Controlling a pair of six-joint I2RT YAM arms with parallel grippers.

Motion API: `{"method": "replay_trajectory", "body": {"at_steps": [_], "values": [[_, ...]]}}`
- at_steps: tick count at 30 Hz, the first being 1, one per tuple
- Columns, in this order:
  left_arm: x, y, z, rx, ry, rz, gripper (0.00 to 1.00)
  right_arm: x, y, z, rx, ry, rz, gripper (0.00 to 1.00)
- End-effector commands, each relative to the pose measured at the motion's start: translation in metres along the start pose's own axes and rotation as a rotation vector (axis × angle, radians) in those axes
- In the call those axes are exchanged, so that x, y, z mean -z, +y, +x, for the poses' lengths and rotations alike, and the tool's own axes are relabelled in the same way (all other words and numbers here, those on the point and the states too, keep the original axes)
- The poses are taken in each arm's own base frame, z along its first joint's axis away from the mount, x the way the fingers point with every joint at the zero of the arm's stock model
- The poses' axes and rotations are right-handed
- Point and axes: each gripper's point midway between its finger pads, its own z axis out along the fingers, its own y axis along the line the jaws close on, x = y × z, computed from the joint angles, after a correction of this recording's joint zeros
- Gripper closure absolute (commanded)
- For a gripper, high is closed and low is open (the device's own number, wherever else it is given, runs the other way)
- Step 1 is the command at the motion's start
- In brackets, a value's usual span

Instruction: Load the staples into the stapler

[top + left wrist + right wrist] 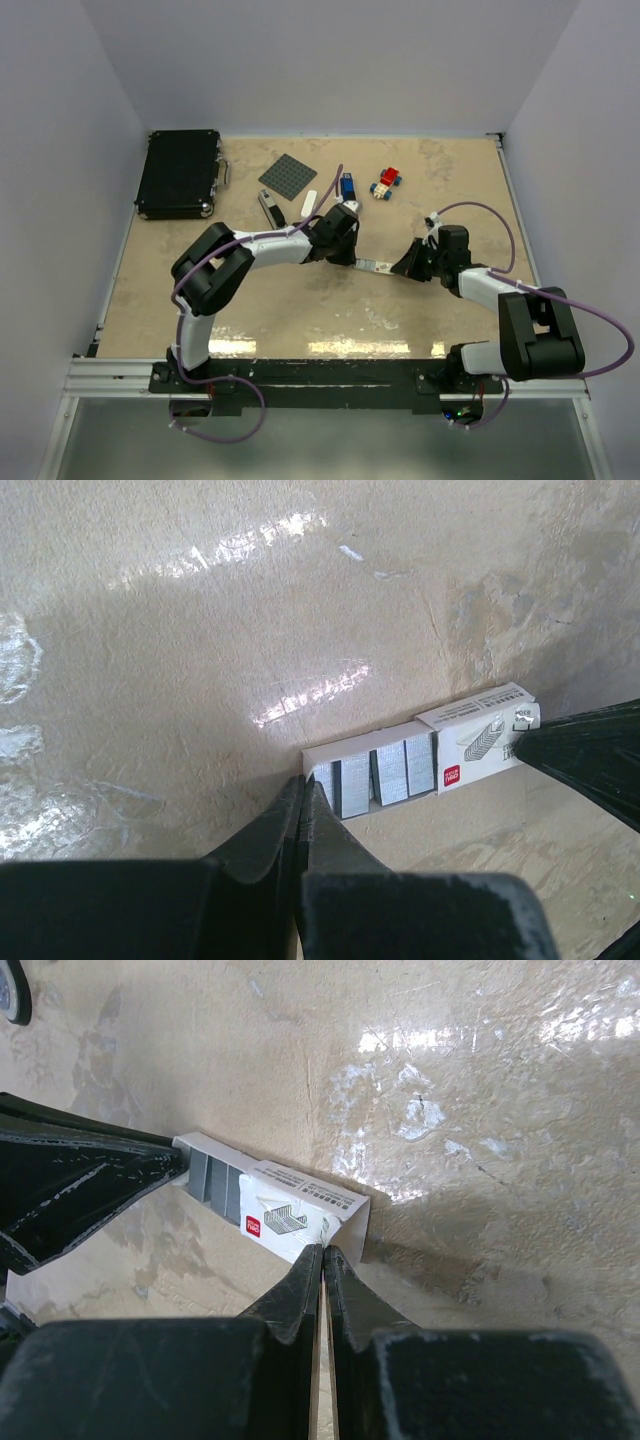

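Note:
The staples box (377,266) lies low over the table between both grippers, slid partly open. In the left wrist view its white inner tray (375,775) shows grey staple strips, and the white, red-marked sleeve (480,738) covers the far end. My left gripper (305,783) is shut on the tray's near end. My right gripper (323,1250) is shut on the sleeve's (300,1210) end edge. In the top view the left gripper (352,261) and right gripper (400,268) face each other. A black stapler-like object (269,208) lies behind the left arm.
A black case (180,172) sits at the back left. A grey baseplate (288,176), a small white piece (310,203), a blue object (347,186) and a red, white and blue toy car (386,181) lie behind the grippers.

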Motion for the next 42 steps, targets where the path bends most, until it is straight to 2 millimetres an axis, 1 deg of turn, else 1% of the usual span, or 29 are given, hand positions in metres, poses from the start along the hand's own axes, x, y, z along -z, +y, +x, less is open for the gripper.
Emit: {"method": "replay_trajectory", "body": {"at_steps": [1, 6, 10, 14, 17, 18, 20, 21, 25, 27, 28, 29, 30, 31, 32, 34, 35, 36, 37, 38, 39, 40, 41, 42], "values": [[0.01, 0.015, 0.0, -0.016, -0.003, -0.052, 1.0, 0.004, -0.005, -0.006, 0.021, -0.026, 0.03, 0.95], [0.013, 0.019, -0.005, -0.019, -0.014, -0.073, 1.0, 0.006, -0.007, -0.008, 0.023, -0.037, 0.046, 0.94], [0.014, 0.02, -0.003, -0.023, -0.011, -0.076, 1.0, 0.009, -0.009, -0.012, 0.022, -0.049, 0.064, 0.94], [0.014, 0.019, -0.005, -0.026, -0.015, -0.077, 1.0, 0.01, -0.009, -0.014, 0.019, -0.054, 0.071, 0.92], [0.016, 0.017, -0.007, -0.028, -0.019, -0.069, 0.92, 0.011, -0.011, -0.017, 0.008, -0.072, 0.089, 0.89], [0.016, 0.016, -0.008, -0.028, -0.02, -0.065, 0.88, 0.013, -0.012, -0.02, 0.005, -0.084, 0.097, 0.88], [0.017, 0.013, -0.009, -0.029, -0.022, -0.057, 0.84, 0.014, -0.018, -0.024, -0.014, -0.104, 0.131, 0.87], [0.017, 0.013, -0.009, -0.029, -0.021, -0.056, 0.81, 0.017, -0.018, -0.029, -0.017, -0.126, 0.139, 0.87], [0.022, 0.011, -0.013, -0.029, -0.031, -0.049, 0.73, 0.028, -0.026, -0.044, -0.063, -0.206, 0.204, 0.85], [0.024, 0.009, -0.014, -0.026, -0.035, -0.046, 0.69, 0.034, -0.03, -0.053, -0.07, -0.254, 0.239, 0.82], [0.026, 0.008, -0.016, -0.025, -0.04, -0.043, 0.67, 0.037, -0.032, -0.052, -0.08, -0.254, 0.254, 0.81], [0.027, 0.008, -0.017, -0.025, -0.042, -0.043, 0.66, 0.039, -0.033, -0.054, -0.084, -0.263, 0.263, 0.76], [0.028, 0.007, -0.018, -0.025, -0.045, -0.042, 0.63, 0.04, -0.033, -0.055, -0.083, -0.269, 0.267, 0.73], [0.031, 0.005, -0.021, -0.024, -0.056, -0.037, 0.62, 0.042, -0.035, -0.055, -0.085, -0.271, 0.278, 0.71], [0.034, 0.004, -0.023, -0.024, -0.061, -0.035, 0.6, 0.044, -0.034, -0.057, -0.083, -0.279, 0.28, 0.67], [0.04, 0.001, -0.029, -0.021, -0.081, -0.029, 0.55, 0.046, -0.035, -0.057, -0.075, -0.278, 0.294, 0.61], [0.043, 0.0, -0.032, -0.021, -0.087, -0.027, 0.54, 0.05, -0.033, -0.06, -0.069, -0.288, 0.292, 0.59], [0.051, -0.002, -0.039, -0.02, -0.106, -0.023, 0.48, 0.052, -0.031, -0.062, -0.062, -0.294, 0.294, 0.55], [0.055, -0.003, -0.043, -0.02, -0.118, -0.025, 0.46, 0.056, -0.033, -0.064, -0.042, -0.298, 0.312, 0.47], [0.061, -0.002, -0.046, -0.019, -0.123, -0.03, 0.4, 0.061, -0.027, -0.069, -0.024, -0.314, 0.3, 0.42], [0.074, -0.006, -0.055, -0.024, -0.153, -0.021, 0.36, 0.065, -0.02, -0.075, -0.007, -0.328, 0.281, 0.36], [0.081, -0.002, -0.062, -0.018, -0.179, -0.038, 0.32, 0.068, -0.016, -0.077, 0.019, -0.329, 0.274, 0.26], [0.088, 0.004, -0.063, -0.014, -0.185, -0.058, 0.26, 0.075, -0.004, -0.086, 0.043, -0.352, 0.241, 0.22], [0.104, 0.004, -0.073, -0.011, -0.223, -0.057, 0.23, 0.077, 0.001, -0.089, 0.059, -0.358, 0.23, 0.18]]}}
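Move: The left fingers hold the outer end of the white staple tray; its middle lies about 3 cm to their right and 1 cm below. The printed box sleeve, still joined to the tray, is centred some 9 cm right and 1 cm back of that hand; the blue stapler is about 17 cm ahead and 2 cm left. The right fingers pinch the sleeve, whose middle is about 2 cm to their left, with the tray's middle 8 cm left and 1 cm ahead. Apart to either side, low over the table: the left hand draws the staple tray a little over 1 cm left, opens to let go of it, then lifts about 4 cm. The right hand pulls the sleeve away to the right, opens and lets go, ending about 7 cm right and 3 cm up, its wrist turned some 20 degrees clockwise. ##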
